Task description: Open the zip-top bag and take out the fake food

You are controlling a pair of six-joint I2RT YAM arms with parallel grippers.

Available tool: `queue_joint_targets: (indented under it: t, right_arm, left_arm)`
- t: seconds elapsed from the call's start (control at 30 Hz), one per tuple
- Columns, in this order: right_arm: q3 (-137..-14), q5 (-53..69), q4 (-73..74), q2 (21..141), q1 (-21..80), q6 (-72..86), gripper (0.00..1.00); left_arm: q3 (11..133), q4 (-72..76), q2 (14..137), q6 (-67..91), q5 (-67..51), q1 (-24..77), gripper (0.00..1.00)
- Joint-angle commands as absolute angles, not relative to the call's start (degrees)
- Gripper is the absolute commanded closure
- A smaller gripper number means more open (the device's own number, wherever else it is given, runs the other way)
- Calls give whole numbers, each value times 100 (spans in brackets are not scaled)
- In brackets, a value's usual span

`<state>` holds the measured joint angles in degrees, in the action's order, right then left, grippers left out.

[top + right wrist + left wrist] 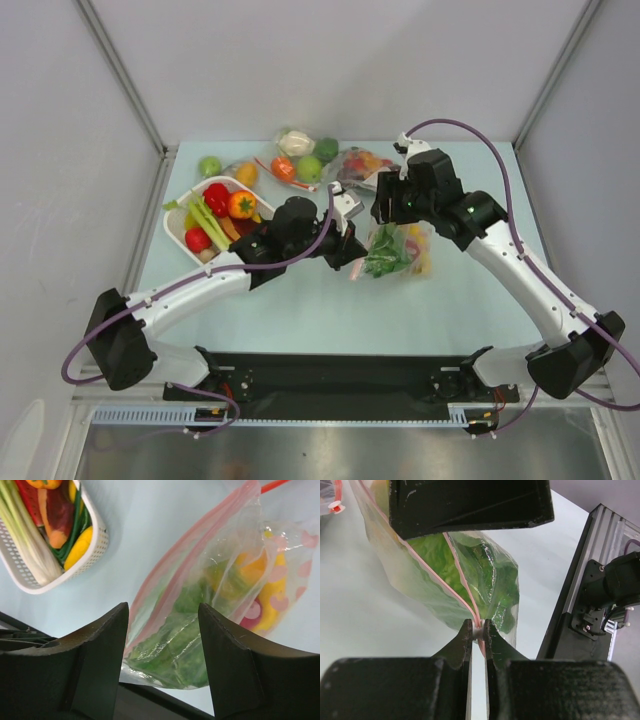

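The zip-top bag [402, 250] lies at the table's middle, clear with a pinkish-red zip strip [427, 570]. Inside are the fake food pieces: green lettuce [182, 645], a yellow banana bunch [274, 607], an orange-yellow fruit [250, 567] and a small red piece [250, 616]. My left gripper [348, 245] is at the bag's left edge, and in the left wrist view it [478, 626] is shut on the white zip slider [479, 631]. My right gripper [385, 210] hangs over the bag's far end. It [162, 607] is open, with the bag [210, 590] showing below between its fingers.
A white basket [172, 228] with red peppers, a tomato and a leek stands left of the bag; it also shows in the right wrist view [95, 540]. Two other clear bags [360, 165] and loose fruit [209, 166] lie at the back. The arms' black base rail [570, 595] is nearby.
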<state>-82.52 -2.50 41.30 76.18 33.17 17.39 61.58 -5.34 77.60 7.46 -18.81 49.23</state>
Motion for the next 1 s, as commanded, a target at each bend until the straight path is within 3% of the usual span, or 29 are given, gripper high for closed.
queue_joint_targets:
  t: [0.0, 0.17, 0.27, 0.57, 0.67, 0.7, 0.97]
  right_arm:
    - [-8517, -747, 4307, 7585, 3349, 1749, 37]
    - [-8499, -791, 4298, 7559, 3357, 1793, 37]
    - [-8499, -835, 4350, 7620, 3349, 1802, 44]
    - [-8508, -923, 4342, 7769, 3340, 1802, 75]
    - [-8543, -949, 4307, 7813, 3340, 1802, 90]
    - [-8560, -958, 4289, 7822, 3331, 1802, 100]
    - [-8675, -1160, 4131, 7858, 3147, 1749, 100]
  left_arm:
    - [6469, -378, 7699, 642, -1881, 4992, 100]
    - [6478, -396, 7717, 633, -1863, 5018, 100]
    - [6504, -404, 7717, 633, -1854, 5036, 100]
    - [6574, -501, 7770, 580, -1837, 5115, 100]
    - [6565, -527, 7796, 571, -1828, 5142, 100]
    - [6565, -536, 7796, 563, -1828, 5159, 100]
    - [6592, -694, 7849, 519, -1758, 5238, 100]
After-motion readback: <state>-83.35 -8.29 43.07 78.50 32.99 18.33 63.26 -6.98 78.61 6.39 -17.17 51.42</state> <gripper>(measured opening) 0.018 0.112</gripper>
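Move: Just below the open right fingers, about 2 cm down, 1 cm ahead and 1 cm to the right, lies the bag's right-hand zip lip. From this hand, the lettuce inside the bag is some 7 cm back, 1 cm right and 9 cm down; the neighbouring bag of red food lies about 9 cm ahead, 2 cm left and 12 cm down. From the left hand, already pinching the near zip corner, that lip is roughly 9 cm ahead, 4 cm right and 3 cm higher. Easing first to its right, then down and slightly forward onto the bag's right-hand zip lip, the right hand travels only about 2.5 cm and shuts its wide-open fingers fully, pinching the thin lip between the tips. The left hand keeps its pinch on the near corner, edging about 1 cm back and right. ##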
